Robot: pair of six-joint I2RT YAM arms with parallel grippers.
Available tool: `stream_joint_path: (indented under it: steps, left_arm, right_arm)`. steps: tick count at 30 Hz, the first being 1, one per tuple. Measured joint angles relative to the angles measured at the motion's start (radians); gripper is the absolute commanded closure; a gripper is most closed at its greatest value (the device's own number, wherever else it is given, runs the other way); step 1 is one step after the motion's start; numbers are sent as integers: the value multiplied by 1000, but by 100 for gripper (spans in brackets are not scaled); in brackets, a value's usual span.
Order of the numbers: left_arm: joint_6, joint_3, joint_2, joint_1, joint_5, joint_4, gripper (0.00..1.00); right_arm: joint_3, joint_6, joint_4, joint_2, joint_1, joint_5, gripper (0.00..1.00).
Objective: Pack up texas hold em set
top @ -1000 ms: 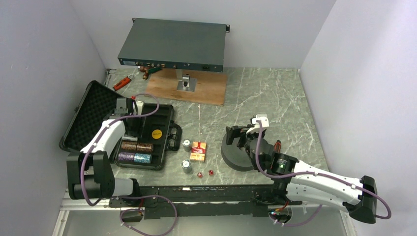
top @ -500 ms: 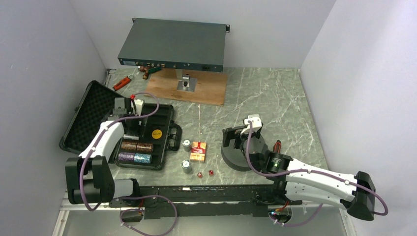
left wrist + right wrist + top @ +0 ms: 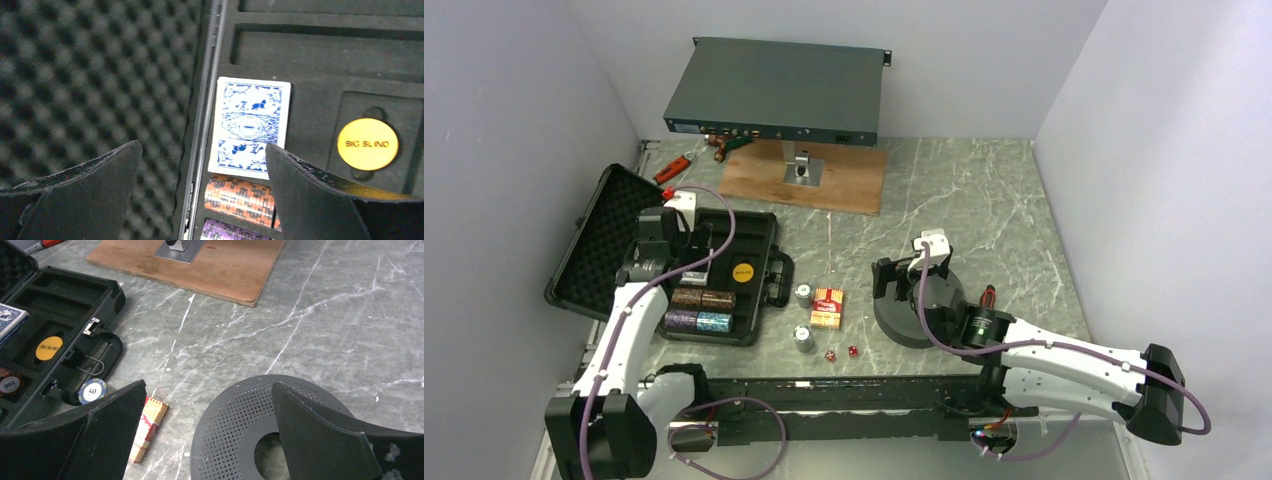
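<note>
The black briefcase [image 3: 759, 250] lies open at the left with its foam-lined lid [image 3: 604, 240] folded back. In its tray lie a blue card deck [image 3: 250, 127], the yellow disc [image 3: 367, 144] and chip stacks [image 3: 240, 197]. My left gripper [image 3: 202, 146] hangs open above the hinge, beside the deck, holding nothing. Two chip stacks [image 3: 803, 295], a red card deck box [image 3: 827, 308] and red dice [image 3: 831, 355] sit on the table. My right gripper [image 3: 208, 386] is open and empty over the left edge of the foam ring, with the red box [image 3: 147, 427] below its left finger.
The dark grey foam ring [image 3: 914, 315] lies under the right arm. At the back stand a grey rack-mount box [image 3: 774, 92] and a wooden board [image 3: 844, 180]. Red-handled tools [image 3: 674, 168] lie behind the case. Walls close in left and right.
My left gripper has opened wide and drawn back left toward the lid, leaving the blue deck in the tray. The right gripper has shifted slightly left.
</note>
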Motion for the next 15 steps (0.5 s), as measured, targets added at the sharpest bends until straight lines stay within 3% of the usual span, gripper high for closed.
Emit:
stream_joint_path:
  steps: [5,7,10,13,15]
  left_arm:
    - [-61,-16,10,0,-126,30,11]
    - [-83,-16,45,0,-154,31,7]
    - [-106,-16,94,0,-169,25,21]
    - [-124,-16,124,0,-168,15,41]
    - [-130,-15,132,0,-165,8,48]
  right_arm:
    - [9,2,-13,-8,0,-1,0]
    - [9,3,-15,-14,0,-1,0]
    - [10,3,-21,-21,0,-2,0]
    - [11,4,-30,-23,0,-2,0]
    - [11,7,-35,-26,0,-2,0]
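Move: The card deck I've already laid in the case sits about 8 cm below my left hand, 3 cm to its right and 1 cm ahead. The case hinge runs some 4 cm left of the deck, level with it; the orange chips are 7 cm nearer my base than the deck, and the big blind button is 10 cm to its right and 1 cm nearer. From my right hand the deck is roughly 48 cm left, 7 cm ahead and 15 cm below. With nothing held, I swing my left hand about 2 cm left to the hinge side of the card deck, then drop it about 4 cm from the top of a tiny rise. On the way I turn it some 12 degrees counter-clockwise, tip the fingers slightly further down late on and draw them from wide open to under two-thirds, still clear above the deck. ##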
